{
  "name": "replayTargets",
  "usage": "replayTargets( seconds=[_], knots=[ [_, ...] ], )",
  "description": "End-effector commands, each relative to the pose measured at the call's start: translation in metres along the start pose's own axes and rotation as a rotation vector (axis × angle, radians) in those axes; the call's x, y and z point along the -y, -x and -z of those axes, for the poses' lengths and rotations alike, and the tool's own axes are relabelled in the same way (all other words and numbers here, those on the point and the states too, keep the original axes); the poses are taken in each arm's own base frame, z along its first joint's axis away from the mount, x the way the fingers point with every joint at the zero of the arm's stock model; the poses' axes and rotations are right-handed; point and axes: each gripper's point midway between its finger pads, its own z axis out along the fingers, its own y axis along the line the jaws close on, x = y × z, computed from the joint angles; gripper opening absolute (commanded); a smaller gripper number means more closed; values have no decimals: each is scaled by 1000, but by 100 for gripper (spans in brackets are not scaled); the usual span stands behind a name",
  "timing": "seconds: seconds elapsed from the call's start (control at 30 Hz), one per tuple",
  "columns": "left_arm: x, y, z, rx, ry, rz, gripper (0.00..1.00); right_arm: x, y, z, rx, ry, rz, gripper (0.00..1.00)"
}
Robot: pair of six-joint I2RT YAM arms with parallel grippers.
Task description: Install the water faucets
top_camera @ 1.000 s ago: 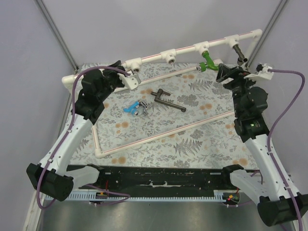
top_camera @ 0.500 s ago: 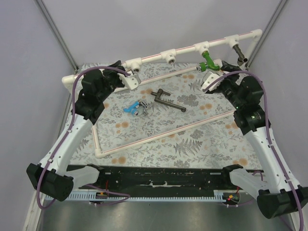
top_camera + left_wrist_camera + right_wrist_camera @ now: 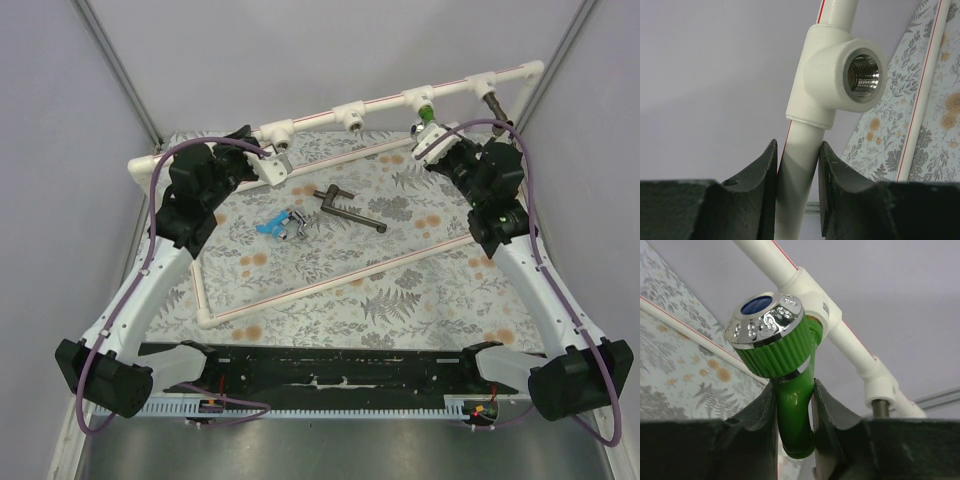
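Observation:
A bright green faucet point(image 3: 790, 410) with a chrome-capped green knob point(image 3: 767, 335) hangs from a white tee fitting point(image 3: 815, 290) on the raised pipe. My right gripper point(image 3: 794, 390) is shut on its spout. From above, only a bit of the green faucet point(image 3: 427, 112) shows past the right gripper point(image 3: 430, 135). My left gripper point(image 3: 798, 150) is shut on the white pipe point(image 3: 795, 170) just below an empty threaded tee point(image 3: 863, 76). A light blue faucet point(image 3: 268, 226), a silver faucet point(image 3: 295, 224) and a dark grey lever faucet point(image 3: 350, 208) lie loose on the mat.
Another dark faucet point(image 3: 497, 108) hangs from the rightmost fitting of the raised pipe. Two empty tees point(image 3: 352, 117) sit between it and the left gripper point(image 3: 268, 158). A low white pipe frame point(image 3: 330, 280) crosses the floral mat. Grey walls stand close behind.
The right arm swung left and in from beside the green faucet, and its jaws closed on the spout. The left gripper stayed shut on the pipe.

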Motion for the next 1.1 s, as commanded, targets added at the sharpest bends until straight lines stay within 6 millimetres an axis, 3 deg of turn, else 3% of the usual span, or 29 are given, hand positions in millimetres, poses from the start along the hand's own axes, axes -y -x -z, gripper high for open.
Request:
replayTargets(
  seconds=[0.0,0.03,0.13,0.2,0.3,0.33,0.4,0.57,0.7,0.83,0.97,1.07],
  knots=[
    [28,7,-3,27,-80,197,2,16,7,-4,39,-193,-551,0],
    [28,7,-3,29,-81,197,2,18,7,-4,40,-233,-691,0],
    [29,6,-3,24,-79,197,2,30,-18,5,25,-522,-1321,0],
    [30,5,-3,21,-81,196,2,24,-36,12,56,-688,-1727,0],
    [28,7,-2,31,-75,196,2,-4,-61,15,102,-868,-2297,0],
    [28,6,-3,28,-73,196,2,-10,-64,11,120,-882,-2435,0],
    [28,5,-3,25,-69,200,2,-15,-61,4,121,-852,-2518,0],
    [27,5,-1,23,-63,199,2,-1,-47,12,143,-774,-2310,46],
    [28,5,1,21,-61,200,2,9,-41,39,155,-755,-2054,66],
    [27,5,0,24,-60,198,2,27,-23,68,112,-674,-1618,77],
    [27,6,1,26,-59,198,2,40,-6,89,31,-527,-1038,82],
    [26,6,1,26,-59,198,2,34,12,92,18,-315,-536,85]
  ],
)
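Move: The green faucet is already in the right hand's grip, its body roughly 1 cm beyond the hand point and its knob sticking out to the left. The tee it screws into is about 5 cm ahead, 3 cm left and slightly higher. The empty tee lies some 15 cm left and 2 cm ahead, the dark faucet about 12 cm right and 3 cm ahead. From the left hand, the green faucet is roughly 33 cm right and 3 cm ahead. Rolling some 130 degrees clockwise as seen from behind, nearly on the spot, the right hand turns the pinched green faucet about its threaded inlet, then opens its fingers wide and comes free. It draws back about 7 cm and right about 5 cm, dipping slightly before rising, and starts rolling back. The left hand keeps its grip on the white pipe. ##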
